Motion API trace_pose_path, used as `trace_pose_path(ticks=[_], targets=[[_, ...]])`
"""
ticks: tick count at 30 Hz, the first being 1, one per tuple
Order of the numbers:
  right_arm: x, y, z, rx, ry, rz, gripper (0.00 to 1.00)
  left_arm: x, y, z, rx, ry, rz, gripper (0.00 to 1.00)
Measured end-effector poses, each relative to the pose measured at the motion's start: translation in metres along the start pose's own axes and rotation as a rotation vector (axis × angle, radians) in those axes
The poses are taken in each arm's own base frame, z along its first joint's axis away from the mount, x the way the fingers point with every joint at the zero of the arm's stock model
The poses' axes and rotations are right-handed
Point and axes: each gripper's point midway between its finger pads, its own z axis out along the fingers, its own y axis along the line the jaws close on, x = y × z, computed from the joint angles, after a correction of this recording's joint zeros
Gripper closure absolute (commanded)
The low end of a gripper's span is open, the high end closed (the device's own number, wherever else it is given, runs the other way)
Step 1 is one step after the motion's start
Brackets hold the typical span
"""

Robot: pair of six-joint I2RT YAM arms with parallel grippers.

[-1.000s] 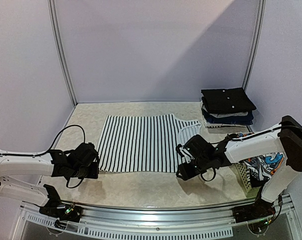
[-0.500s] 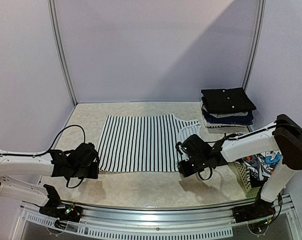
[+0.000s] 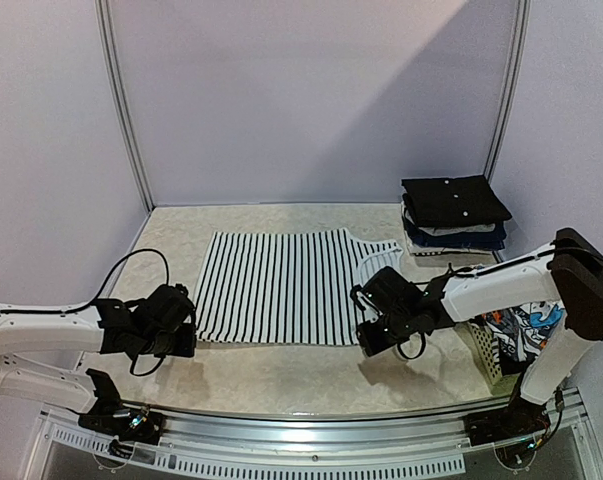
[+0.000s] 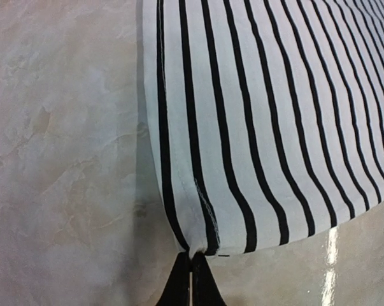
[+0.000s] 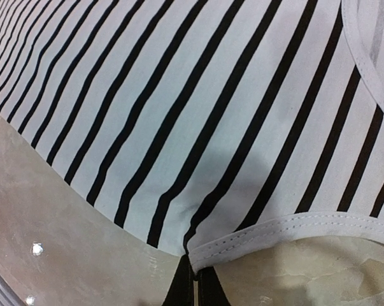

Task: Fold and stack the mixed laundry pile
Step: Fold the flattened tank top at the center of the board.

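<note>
A white garment with thin black stripes (image 3: 276, 285) lies spread flat on the marble table. My left gripper (image 3: 194, 340) is shut on its near left corner (image 4: 198, 245), fingertips pinching the hem. At the near right corner, my right gripper (image 3: 363, 338) is shut on the white stitched edge (image 5: 204, 255). A garment with orange, blue and black print (image 3: 526, 328) sits in the white basket (image 3: 486, 360) at the right.
A stack of folded dark and light clothes (image 3: 453, 215) stands at the back right corner. Purple walls with metal posts enclose the table. A metal rail (image 3: 311, 430) runs along the near edge.
The right gripper has closed on the striped garment's near right corner and shifted slightly toward it. The left gripper stays shut on the left corner.
</note>
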Motion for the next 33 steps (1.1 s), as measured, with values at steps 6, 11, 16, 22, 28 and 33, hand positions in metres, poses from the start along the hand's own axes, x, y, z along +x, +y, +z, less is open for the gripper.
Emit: trace_pose_path(ticks=[6,11,16,22,28,33], targets=[[-0.015,0.003,-0.013,0.028,0.004,-0.019,1.0,-0.015,-0.005,-0.009,-0.006,-0.011,0.021,1.0],[-0.035,0.005,-0.026,0.063,-0.019,-0.042,1.0,-0.027,-0.011,-0.01,-0.029,-0.009,0.053,1.0],[-0.058,0.007,-0.039,0.096,-0.052,-0.064,1.0,-0.036,-0.014,-0.008,-0.064,0.0,0.095,1.0],[-0.074,-0.003,-0.04,0.143,-0.054,-0.077,1.0,-0.053,-0.014,-0.006,-0.101,-0.009,0.121,1.0],[-0.083,-0.019,-0.034,0.196,-0.029,-0.078,1.0,-0.064,-0.002,0.002,-0.145,0.006,0.121,1.0],[-0.09,-0.027,-0.028,0.221,-0.012,-0.084,1.0,-0.07,0.004,0.011,-0.174,0.029,0.129,1.0]])
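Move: The left gripper is already shut on the tank top's near-left corner; the far-left corner, where the cloth is headed, lies about 30 cm straight ahead and roughly 2 cm lower. The right gripper pinches the near-right corner. Its goal on the far edge, by the shoulder, is some 31 cm straight ahead, 2 cm lower. From the right gripper, the folded stack stands about 31 cm ahead and 26 cm right, the laundry basket 3 cm ahead and 31 cm right. Keep both grippers shut on the near corners of the tank top, raise them off the board, then carry the hem forward over the cloth towards its far edge. Take the left about 6 cm forward and 3 cm up, the right about 8 cm forward and 6 cm up, tipping each one's fingers outward by some 10 degrees. ##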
